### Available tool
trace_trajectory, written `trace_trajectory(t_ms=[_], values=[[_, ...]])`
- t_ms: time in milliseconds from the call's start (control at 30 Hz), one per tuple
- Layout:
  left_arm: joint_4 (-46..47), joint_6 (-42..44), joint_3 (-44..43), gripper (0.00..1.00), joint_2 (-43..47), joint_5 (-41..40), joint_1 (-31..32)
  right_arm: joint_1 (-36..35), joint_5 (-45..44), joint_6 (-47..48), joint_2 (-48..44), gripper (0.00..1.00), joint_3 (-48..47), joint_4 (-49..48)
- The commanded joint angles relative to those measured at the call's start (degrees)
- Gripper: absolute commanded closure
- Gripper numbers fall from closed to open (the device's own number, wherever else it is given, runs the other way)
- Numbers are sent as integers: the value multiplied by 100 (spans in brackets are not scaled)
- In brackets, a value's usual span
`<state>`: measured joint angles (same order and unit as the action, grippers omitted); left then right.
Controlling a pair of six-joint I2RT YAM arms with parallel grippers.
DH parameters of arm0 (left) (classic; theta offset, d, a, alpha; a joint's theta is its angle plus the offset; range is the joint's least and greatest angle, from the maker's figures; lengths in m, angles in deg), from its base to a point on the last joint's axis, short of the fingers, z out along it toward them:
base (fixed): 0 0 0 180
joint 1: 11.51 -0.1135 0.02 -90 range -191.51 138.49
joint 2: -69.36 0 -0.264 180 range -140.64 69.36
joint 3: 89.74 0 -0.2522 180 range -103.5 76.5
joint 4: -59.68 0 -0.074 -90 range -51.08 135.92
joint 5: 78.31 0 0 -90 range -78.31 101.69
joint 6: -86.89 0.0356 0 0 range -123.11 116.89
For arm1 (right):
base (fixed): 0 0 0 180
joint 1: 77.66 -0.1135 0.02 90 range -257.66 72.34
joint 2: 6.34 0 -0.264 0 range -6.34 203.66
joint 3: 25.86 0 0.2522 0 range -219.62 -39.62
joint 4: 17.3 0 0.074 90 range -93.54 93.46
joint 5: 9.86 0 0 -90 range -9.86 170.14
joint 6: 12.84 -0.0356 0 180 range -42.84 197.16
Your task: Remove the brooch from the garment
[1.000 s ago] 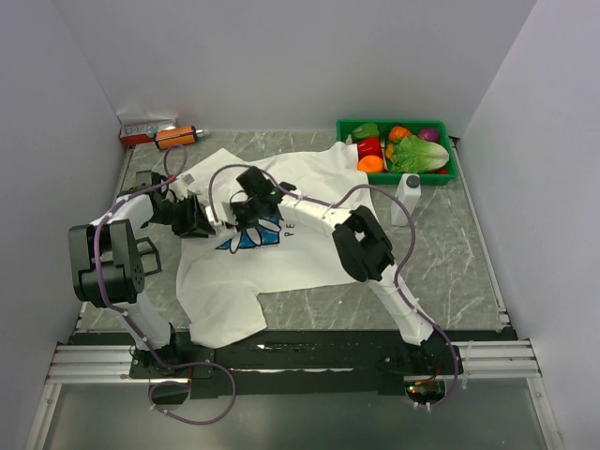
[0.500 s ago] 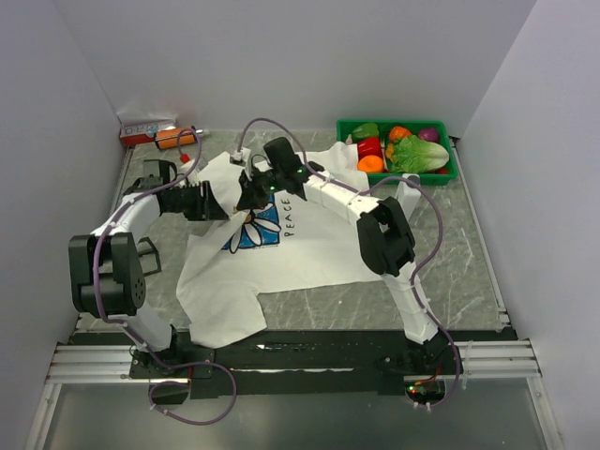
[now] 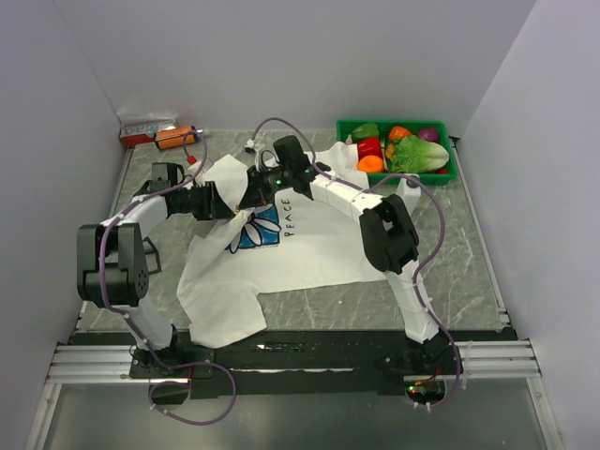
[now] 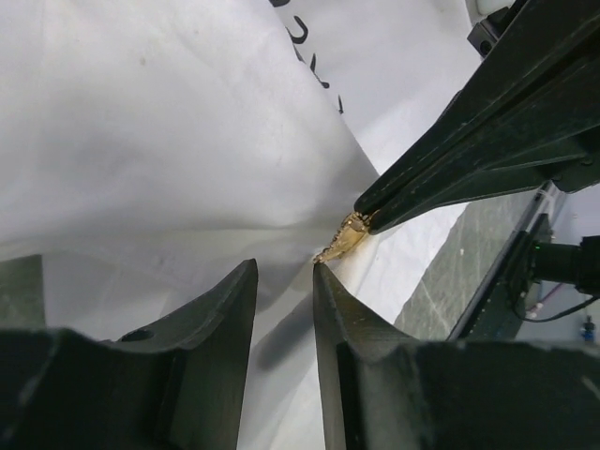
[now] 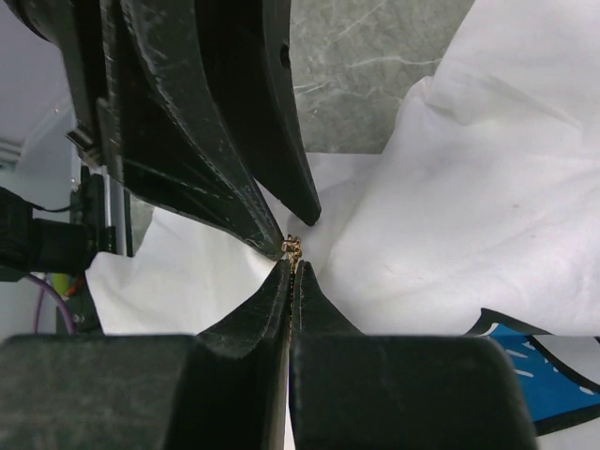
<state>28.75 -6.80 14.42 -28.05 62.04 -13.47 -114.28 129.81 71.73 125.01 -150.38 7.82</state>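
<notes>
The garment (image 3: pixel 314 246) is a white T-shirt with a blue square print, spread on the table. The brooch (image 4: pixel 345 239), a tiny gold pin, sticks out of a raised peak of the cloth (image 4: pixel 169 122). My right gripper (image 5: pixel 292 267) is shut on the brooch (image 5: pixel 292 247) and shows from the top view at the shirt's left shoulder (image 3: pixel 247 198). My left gripper (image 4: pixel 284 267) faces it from the left (image 3: pixel 228 208), jaws apart with white cloth showing in the gap. The tip of its right finger (image 4: pixel 323 281) touches the brooch's end.
A green crate (image 3: pixel 397 174) of toy vegetables stands at the back right, with a small white bottle (image 3: pixel 407 195) in front of it. A red-and-white box (image 3: pixel 145 129) and an orange can (image 3: pixel 174 138) lie at the back left corner.
Both grippers have moved together toward the back of the table, drawing the shirt's left shoulder up into a peak. The left jaws have narrowed a little.
</notes>
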Motion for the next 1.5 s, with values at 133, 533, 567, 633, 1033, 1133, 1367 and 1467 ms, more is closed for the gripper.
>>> trace_trajectory(t_ms=[133,533,567,633,1033,1133,1367,1467], values=[[389,-264,-313,65,-393,1099,-7,103,298,-353,75,100,-359,-221],[521,-423,-445,68,-578,1732,2,111,350,-318,110,100,-394,-125],[530,-423,-445,68,-587,1802,2,103,350,-309,128,100,-402,-107],[530,-405,-436,67,-595,1996,2,103,342,-248,163,100,-446,-28],[644,-353,-401,73,-648,1830,2,102,473,-213,145,100,-420,25],[802,-493,-383,77,-674,1891,11,103,500,-186,163,100,-464,68],[1093,-757,-366,88,-718,2102,2,94,552,15,215,100,-587,305],[1110,-792,-401,86,-762,2190,2,94,579,86,260,100,-675,464]])
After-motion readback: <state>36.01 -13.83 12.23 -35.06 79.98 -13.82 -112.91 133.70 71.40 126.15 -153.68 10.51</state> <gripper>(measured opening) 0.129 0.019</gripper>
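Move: The brooch, already raised off the table in my right fingers, is about 3 cm to the right of my left hand and some 1 cm farther out and 1 cm above it. The printed flower lies roughly 10 cm below my left hand, about 5 cm to its right and 4 cm nearer me; the PEACE lettering is at that same depth, some 13 cm to the right and level fore and aft. From my right hand the brooch is about 1 cm to the left, just at its fingertips. I ease my half-open left hand about 2.5 cm to the right, then up some 2 cm, onto the brooch, rolling it roughly 15 degrees so that its left side dips. Once there, I close the left fingers from about a third open until their tips pinch the brooch's free end, while my shut right fingers keep holding it from the other side, barely rising. ##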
